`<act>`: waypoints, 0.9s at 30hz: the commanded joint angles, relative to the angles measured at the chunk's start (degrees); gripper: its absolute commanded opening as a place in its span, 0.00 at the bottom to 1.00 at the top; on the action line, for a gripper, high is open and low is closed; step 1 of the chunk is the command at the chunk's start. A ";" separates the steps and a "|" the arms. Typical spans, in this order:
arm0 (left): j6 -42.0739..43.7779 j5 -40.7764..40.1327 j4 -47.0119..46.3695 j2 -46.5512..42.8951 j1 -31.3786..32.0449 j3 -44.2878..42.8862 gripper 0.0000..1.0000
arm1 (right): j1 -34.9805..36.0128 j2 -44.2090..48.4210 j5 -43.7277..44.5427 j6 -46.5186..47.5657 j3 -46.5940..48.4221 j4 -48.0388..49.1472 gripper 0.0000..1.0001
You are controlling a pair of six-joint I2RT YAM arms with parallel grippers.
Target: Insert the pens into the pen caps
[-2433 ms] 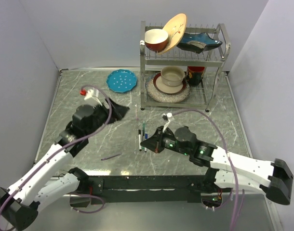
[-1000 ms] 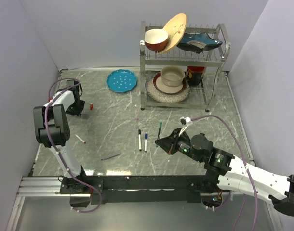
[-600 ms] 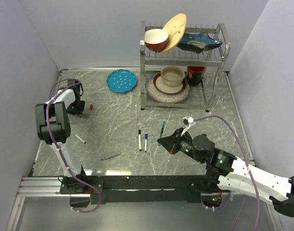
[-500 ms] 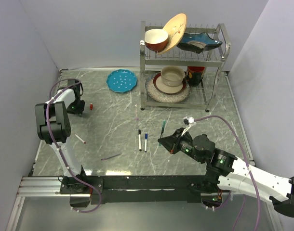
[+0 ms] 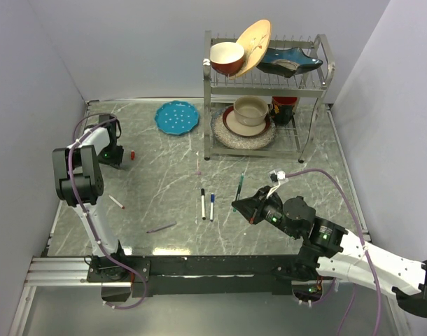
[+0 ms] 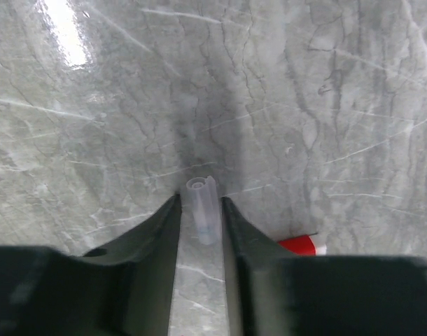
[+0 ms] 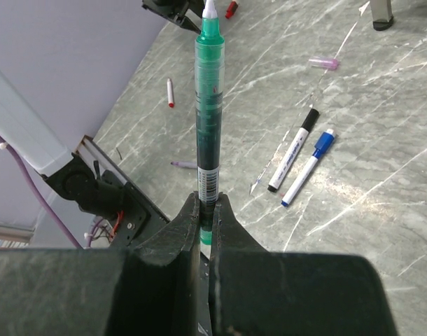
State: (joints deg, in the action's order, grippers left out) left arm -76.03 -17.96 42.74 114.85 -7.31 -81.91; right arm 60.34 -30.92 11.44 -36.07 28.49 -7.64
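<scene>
My left gripper (image 5: pixel 111 155) is low over the table at the far left. Its fingers (image 6: pixel 164 224) stand close on both sides of a small pale translucent pen cap (image 6: pixel 203 208), with thin gaps showing. A red cap (image 6: pixel 297 245) lies just to its right (image 5: pixel 132 155). My right gripper (image 7: pixel 208 199) is shut on the dark green pen (image 7: pixel 208 105), which it holds off the table (image 5: pixel 239 186) with the tip pointing away. The black pen (image 5: pixel 203 204) and blue pen (image 5: pixel 212 206) lie side by side. A red-ended pen (image 5: pixel 116 202) lies to the left.
A dish rack (image 5: pixel 313 119) with bowls and plates stands at the back right, with a blue plate (image 5: pixel 177 117) to its left. A short pink piece (image 5: pixel 198 166) and a thin purple piece (image 5: pixel 161 227) lie on the marble table. A wall runs close along the left side.
The left arm swung from mid-table to the far left by the red cap. The right gripper kept hold of the green pen and drifted right.
</scene>
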 commanded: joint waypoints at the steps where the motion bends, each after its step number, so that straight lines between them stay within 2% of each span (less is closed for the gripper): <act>1: 1.41 0.11 -1.08 1.35 -0.07 0.51 0.28 | -0.22 0.33 1.39 0.65 2.27 1.05 0.00; 6: 3.69 0.73 -3.01 -0.32 -0.07 3.33 0.10 | -0.22 -0.55 0.69 0.83 2.62 1.14 0.00; 12: 7.11 4.85 -6.60 -4.89 0.54 10.18 0.02 | -0.22 -0.28 0.86 1.27 2.80 0.70 0.00; 18: 11.16 6.00 -10.57 -14.29 5.46 20.11 0.01 | -0.22 -1.51 -1.33 1.10 2.63 -0.45 0.00; 23: 16.41 9.60 -17.68 -27.46 10.98 31.27 0.01 | -0.22 -2.22 -3.79 -0.31 0.69 -1.23 0.00; 27: 21.09 13.28 -21.73 -38.01 16.35 37.25 0.01 | -0.22 -2.74 -10.45 -1.28 -0.27 0.25 0.00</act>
State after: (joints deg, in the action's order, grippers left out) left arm -61.76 -9.39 26.68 85.93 4.95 -48.18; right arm 60.34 -33.41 7.22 -36.29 28.80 -8.73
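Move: Right between the left hand's part-open fingers lies the clear cap, about 1 cm below the hand point. The red cap sits some 4 cm farther out and 5 cm to the right; the red-white pen is about 17 cm straight back, and the purple pen roughly 28 cm back and 20 cm right. From the right hand, which already holds the green pen, the clear cap is about 27 cm ahead, 49 cm left and 20 cm lower. Closing on the clear cap, the left fingers pinch it, then the hand carries it away from the red cap, back and right in equal parts towards the green pen, some 14 cm with growing speed, turning clockwise nearly 30 degrees and rising only slightly at the end. The right hand keeps hold of the green pen, almost still before easing a little down, back and left. ##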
